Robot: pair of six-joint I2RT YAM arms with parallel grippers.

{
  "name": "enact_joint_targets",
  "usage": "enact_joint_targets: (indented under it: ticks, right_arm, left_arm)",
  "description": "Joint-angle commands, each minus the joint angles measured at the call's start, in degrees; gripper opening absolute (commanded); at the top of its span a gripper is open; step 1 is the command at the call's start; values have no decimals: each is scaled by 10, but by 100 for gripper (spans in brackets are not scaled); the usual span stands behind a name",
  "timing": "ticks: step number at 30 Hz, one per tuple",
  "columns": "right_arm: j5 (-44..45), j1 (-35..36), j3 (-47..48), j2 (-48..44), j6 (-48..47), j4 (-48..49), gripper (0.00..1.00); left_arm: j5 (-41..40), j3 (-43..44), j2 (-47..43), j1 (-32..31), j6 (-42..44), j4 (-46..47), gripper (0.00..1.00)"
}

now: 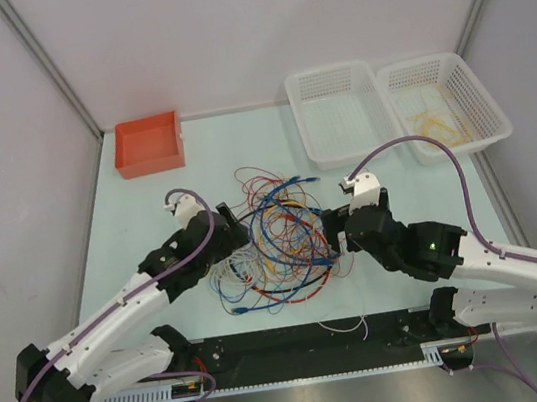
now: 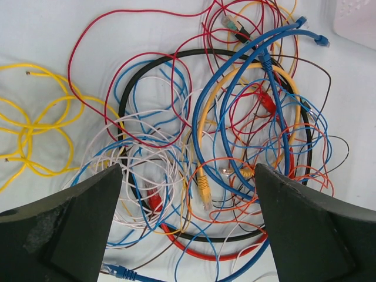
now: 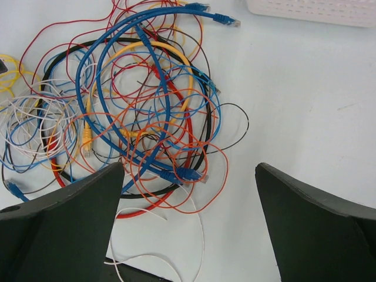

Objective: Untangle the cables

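Note:
The cables [image 1: 274,239] lie in one tangled heap of red, blue, orange, white, yellow and black wires at the middle of the table. My left gripper [image 1: 236,236] hangs open at the heap's left edge. In the left wrist view its gripper [image 2: 188,217] straddles the cables [image 2: 223,141], and both fingers [image 2: 64,229] stand wide with nothing between them. My right gripper [image 1: 335,232] is open at the heap's right edge. In the right wrist view that gripper [image 3: 188,226] hovers over a loose white wire [image 3: 201,235], with the cables [image 3: 135,106] beyond it. A blue plug [image 3: 189,174] lies near the heap's edge.
A red bin [image 1: 149,144] stands at the back left. Two white baskets stand at the back right, an empty one [image 1: 342,119] and one [image 1: 433,80] holding yellowish wires [image 1: 434,124]. A yellow wire [image 2: 35,126] loops apart from the heap. A black rail [image 1: 310,341] runs along the near edge.

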Motion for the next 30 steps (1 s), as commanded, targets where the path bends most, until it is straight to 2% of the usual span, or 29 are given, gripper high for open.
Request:
enact_joint_targets:
  ticks: [1, 4, 10, 16, 22, 25, 28, 30]
  right_arm:
    - [12, -1, -4, -4, 24, -9, 100]
    - [10, 0, -6, -4, 28, -10, 100]
    - [6, -2, -12, 2, 35, -7, 100]
    - [-5, -17, -33, 22, 37, 1, 100]
    - [-111, -105, -74, 54, 55, 44, 98]
    - [-143, -120, -85, 58, 58, 67, 97]
    - [-148, -119, -85, 59, 57, 78, 96]
    - [-150, -119, -85, 63, 57, 79, 96]
  left_arm:
    - [-7, -13, -26, 4, -28, -3, 100]
    - [-15, -18, -37, 4, -23, -23, 100]
    - [-35, -22, -25, 5, -66, -87, 99]
    - [-25, -12, -21, 14, -24, -71, 100]
    - [36, -37, -6, 14, -11, -29, 98]
    - [-3, -37, -9, 15, -40, -73, 99]
    - [-34, -22, -10, 42, -93, -143, 100]
    - [-19, -25, -6, 100, -125, -174, 99]
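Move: The blue plugs on the tangle's right edge lie about 4 cm ahead of the right hand, 5 cm to its left and some 20 cm below; the yellow plug is about 15 cm farther left, level with them, and the loose white cable end about 12 cm back and 4 cm left of the hand. For the left hand, the white coil lies about 2 cm ahead, 1 cm right and 13 cm below, the yellow cable 8 cm ahead and 10 cm left, the lone blue plug 8 cm back and 3 cm left. Towards the blue plugs and orange loops at the tangle's right edge the right hand first eases down slowly, then drops quickly, about 9 cm in all, its fingers tipping some 15 degrees further down. Over the white coil the left hand sinks about 4 cm while shifting as far left and a little back, with a brief swing right before the last leftward sweep, tipping down about 10 degrees. Both grippers stay wide open. ##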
